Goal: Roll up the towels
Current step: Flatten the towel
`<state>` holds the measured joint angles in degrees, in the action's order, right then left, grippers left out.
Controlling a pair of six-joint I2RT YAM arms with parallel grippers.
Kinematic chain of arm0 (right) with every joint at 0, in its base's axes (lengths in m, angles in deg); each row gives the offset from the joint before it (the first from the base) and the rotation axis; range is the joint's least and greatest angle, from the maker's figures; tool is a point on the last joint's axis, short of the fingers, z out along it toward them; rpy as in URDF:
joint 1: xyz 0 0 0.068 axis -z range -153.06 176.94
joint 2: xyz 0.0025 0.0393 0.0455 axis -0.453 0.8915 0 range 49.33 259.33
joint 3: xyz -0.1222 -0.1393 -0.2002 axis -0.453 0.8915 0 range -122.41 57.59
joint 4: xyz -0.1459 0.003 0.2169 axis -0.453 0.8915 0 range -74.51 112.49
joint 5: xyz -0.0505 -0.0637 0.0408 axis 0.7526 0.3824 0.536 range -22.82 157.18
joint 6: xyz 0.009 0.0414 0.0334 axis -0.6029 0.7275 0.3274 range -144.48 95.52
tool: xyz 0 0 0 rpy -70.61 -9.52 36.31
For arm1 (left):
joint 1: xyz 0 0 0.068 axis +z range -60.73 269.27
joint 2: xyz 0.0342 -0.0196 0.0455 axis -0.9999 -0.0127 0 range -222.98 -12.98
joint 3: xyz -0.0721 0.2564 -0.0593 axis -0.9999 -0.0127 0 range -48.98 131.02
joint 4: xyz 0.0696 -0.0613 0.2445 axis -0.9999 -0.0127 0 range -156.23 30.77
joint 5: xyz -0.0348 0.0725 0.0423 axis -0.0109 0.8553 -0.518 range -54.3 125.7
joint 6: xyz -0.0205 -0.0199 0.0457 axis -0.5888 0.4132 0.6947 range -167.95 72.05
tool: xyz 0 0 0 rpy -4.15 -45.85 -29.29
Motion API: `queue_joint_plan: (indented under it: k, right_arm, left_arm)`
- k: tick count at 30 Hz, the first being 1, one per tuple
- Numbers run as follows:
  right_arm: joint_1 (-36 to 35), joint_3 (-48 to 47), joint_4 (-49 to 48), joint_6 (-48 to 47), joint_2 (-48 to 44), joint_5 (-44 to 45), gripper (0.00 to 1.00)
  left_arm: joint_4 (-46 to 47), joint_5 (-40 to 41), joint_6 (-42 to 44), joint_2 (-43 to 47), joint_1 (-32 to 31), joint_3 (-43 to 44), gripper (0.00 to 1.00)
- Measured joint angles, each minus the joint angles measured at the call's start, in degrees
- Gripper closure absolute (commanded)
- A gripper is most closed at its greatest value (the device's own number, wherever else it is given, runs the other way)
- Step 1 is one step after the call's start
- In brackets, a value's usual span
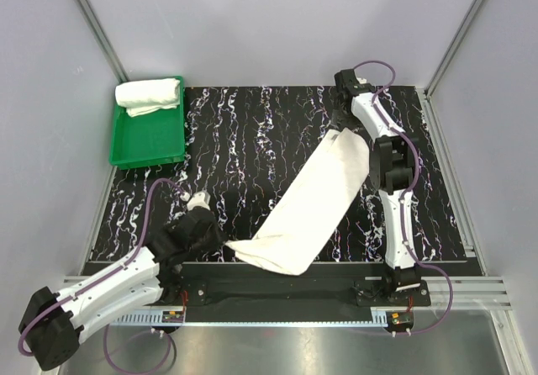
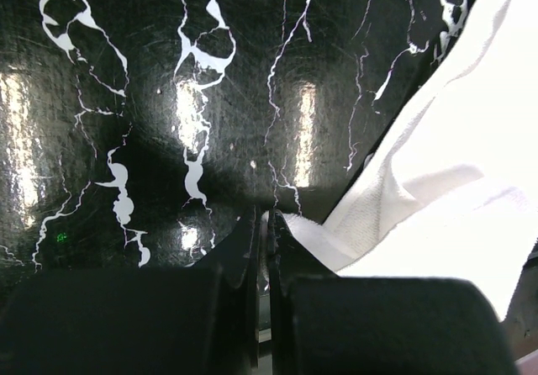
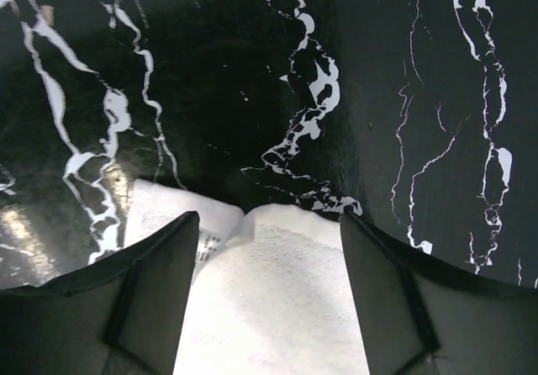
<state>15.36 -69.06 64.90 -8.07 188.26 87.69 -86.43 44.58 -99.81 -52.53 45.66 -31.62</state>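
One white towel (image 1: 311, 198) lies spread in a long diagonal strip on the black marbled mat, from the near middle to the far right. My left gripper (image 1: 220, 242) sits at its near left corner, and in the left wrist view the jaws (image 2: 266, 219) are shut on a thin edge of this towel (image 2: 454, 165). My right gripper (image 1: 340, 129) is over the far end. In the right wrist view it stands open (image 3: 267, 217), a finger on each side of the towel's end (image 3: 277, 299), which lies on the mat. A second towel (image 1: 149, 96), rolled, rests in the green tray (image 1: 151, 144).
The tray stands at the far left corner of the mat (image 1: 252, 131). Grey walls with metal posts close in the left, back and right sides. A dark mounting rail (image 1: 277, 291) carrying both arm bases runs along the near edge.
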Motion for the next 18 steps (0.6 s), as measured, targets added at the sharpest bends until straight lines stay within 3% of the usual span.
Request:
queue_joint_plan:
  k: [3, 7, 8, 15, 18]
  right_arm:
    - [0.5, -0.4, 0.6, -0.1, 1.0, -0.2, 0.35]
    - [0.8, 1.0, -0.5, -0.2, 0.8, -0.7, 0.55]
    - [0.8, 2.2, -1.0, -0.2, 0.6, -0.7, 0.65]
    - [0.8, 11.2, -4.6, 0.0, -2.5, -1.7, 0.95]
    - [0.8, 14.0, -5.0, 0.1, -4.4, -2.0, 1.00]
  left_arm:
    - [0.1, -0.1, 0.0, -0.7, 0.0, -0.2, 1.00]
    - [0.6, -0.1, 0.0, -1.3, 0.0, -0.3, 1.00]
    - [0.8, -0.1, 0.0, -1.4, 0.0, -0.3, 1.00]
    - [1.4, -0.2, 0.4, -2.7, 0.0, -0.3, 1.00]
    - [1.5, -0.2, 0.5, -2.7, 0.0, -0.3, 1.00]
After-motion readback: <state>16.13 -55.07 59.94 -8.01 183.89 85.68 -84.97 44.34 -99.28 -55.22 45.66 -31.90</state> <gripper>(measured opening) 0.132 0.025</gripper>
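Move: The right hand hangs wide open over the far end of the towel: the middle of the far edge is about 3 cm back from the hand point, level sideways, and 4 cm below. From that hand, the towel's far left corner is some 4 cm left and 2 cm back; its far right corner about 8 cm right and 7 cm back. From the left hand, shut on the near left corner, that far edge lies roughly 40 cm ahead and 45 cm right. The right fingers close from wide open to nearly shut and pinch the middle of the towel's far edge. The hand sinks about 4 cm, drawing back some 3.5 cm mostly in the second half, fingers tipping slightly back towards the base. The left hand keeps its pinch on the near left corner, almost still. ##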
